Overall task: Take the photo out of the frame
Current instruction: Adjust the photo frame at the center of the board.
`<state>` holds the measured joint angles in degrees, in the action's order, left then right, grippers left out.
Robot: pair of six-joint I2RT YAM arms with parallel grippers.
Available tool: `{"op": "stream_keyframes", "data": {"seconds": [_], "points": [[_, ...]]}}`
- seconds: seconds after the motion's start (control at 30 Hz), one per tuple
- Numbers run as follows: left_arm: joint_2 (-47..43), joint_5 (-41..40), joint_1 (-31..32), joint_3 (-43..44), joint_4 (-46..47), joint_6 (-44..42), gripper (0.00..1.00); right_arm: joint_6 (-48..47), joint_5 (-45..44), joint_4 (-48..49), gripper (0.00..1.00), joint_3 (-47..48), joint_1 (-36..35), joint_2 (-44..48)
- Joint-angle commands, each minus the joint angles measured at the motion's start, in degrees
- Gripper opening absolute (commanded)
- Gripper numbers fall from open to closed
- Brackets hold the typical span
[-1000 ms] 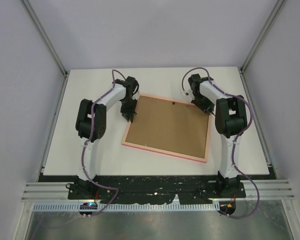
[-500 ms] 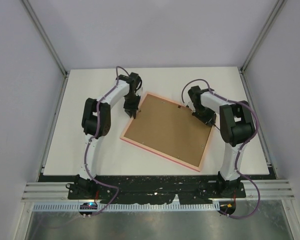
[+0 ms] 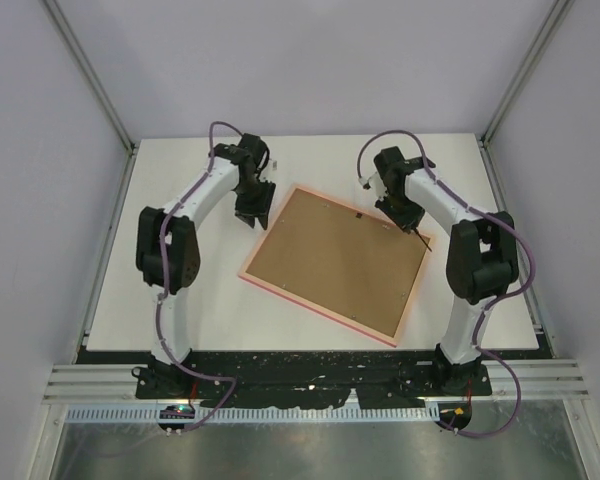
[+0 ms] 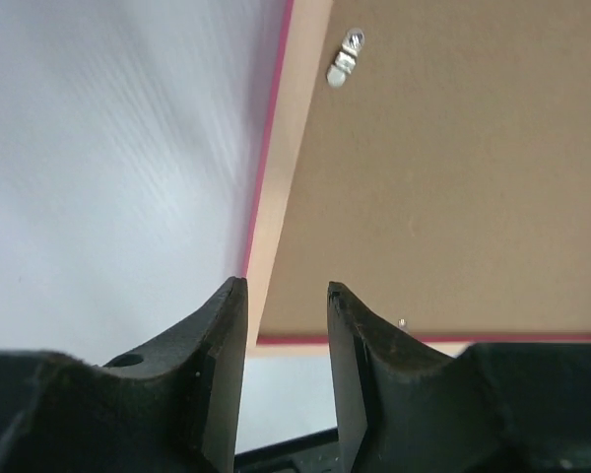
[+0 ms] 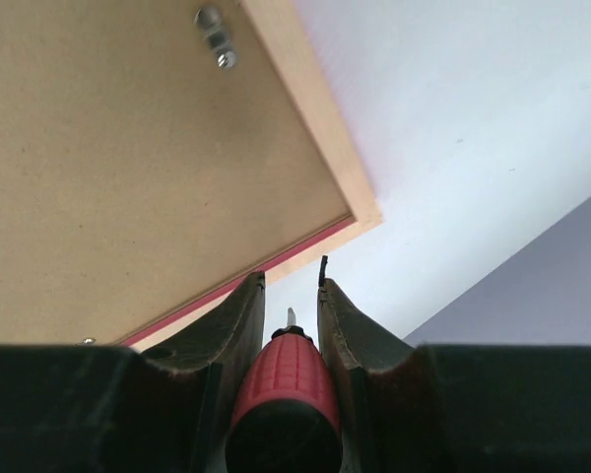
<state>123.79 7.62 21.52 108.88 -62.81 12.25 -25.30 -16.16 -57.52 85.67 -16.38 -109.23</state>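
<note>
The pink frame lies face down on the white table, its brown back board up, so the photo is hidden. My left gripper is open and empty beside the middle of the frame's left edge; in the left wrist view its fingertips straddle the pink edge of the frame. My right gripper is shut on a red-handled screwdriver at the frame's far right corner. In the right wrist view the gripper points the screwdriver tip just off the frame.
Small metal retaining clips sit on the back board near its edges, one in the left wrist view and one in the right wrist view. Grey walls with metal posts close in the table's sides and back.
The frame has turned slightly clockwise on the table. My left gripper has moved up. My right gripper has shifted slightly along the far right edge.
</note>
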Motion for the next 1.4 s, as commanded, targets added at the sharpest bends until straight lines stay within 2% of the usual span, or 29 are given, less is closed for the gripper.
{"op": "stream_keyframes", "data": {"seconds": [0.0, 0.27, 0.43, 0.67, 1.37], "points": [[-13.3, 2.0, -0.4, -6.5, 1.9, -8.1, 0.41, 0.2, 0.2, -1.4, 0.08, 6.2, 1.8, 3.6], [-23.1, -3.5, 0.5, -26.7, 4.6, -18.4, 0.40, -1.2, -0.7, -1.3, 0.08, 12.1, 6.6, -1.9], [-25.3, -5.9, 3.5, -33.9, 6.3, -20.3, 0.38, -1.2, -1.2, -0.8, 0.08, 14.1, 8.6, -5.0], [-24.6, -9.3, 8.7, -36.7, 7.4, -20.2, 0.37, -1.2, -3.6, 0.9, 0.08, 14.6, 9.0, -9.4], [-19.1, -16.4, 16.5, -36.5, 8.7, -19.7, 0.38, -2.7, -7.8, 2.8, 0.08, 13.9, 9.3, -14.5]]}}
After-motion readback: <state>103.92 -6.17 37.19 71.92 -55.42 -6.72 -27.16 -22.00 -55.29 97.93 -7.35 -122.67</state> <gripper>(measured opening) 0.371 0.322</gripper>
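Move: The photo frame lies askew on the board. Its near-left corner is about 11 cm back and 4 cm left of the left hand, and its far-left corner is about 12 cm ahead and 10 cm right of that hand. Its far-right corner is about 3 cm ahead and 5 cm right of the right hand, with a metal clip some 4 cm ahead and 7 cm left of that hand. All lie about 5 cm below the hands. The frame's near-left corner draws the left hand, which lifts about 6 cm clear, swings some 14 cm back and slightly left, sinks close beside the corner and turns roughly 30 degrees clockwise, tilting its left side up, fingers still parted. The right hand, keeping the screwdriver, arcs up, right and forward, then down just beyond the far-right corner. Contact with the frame can't be seen. ##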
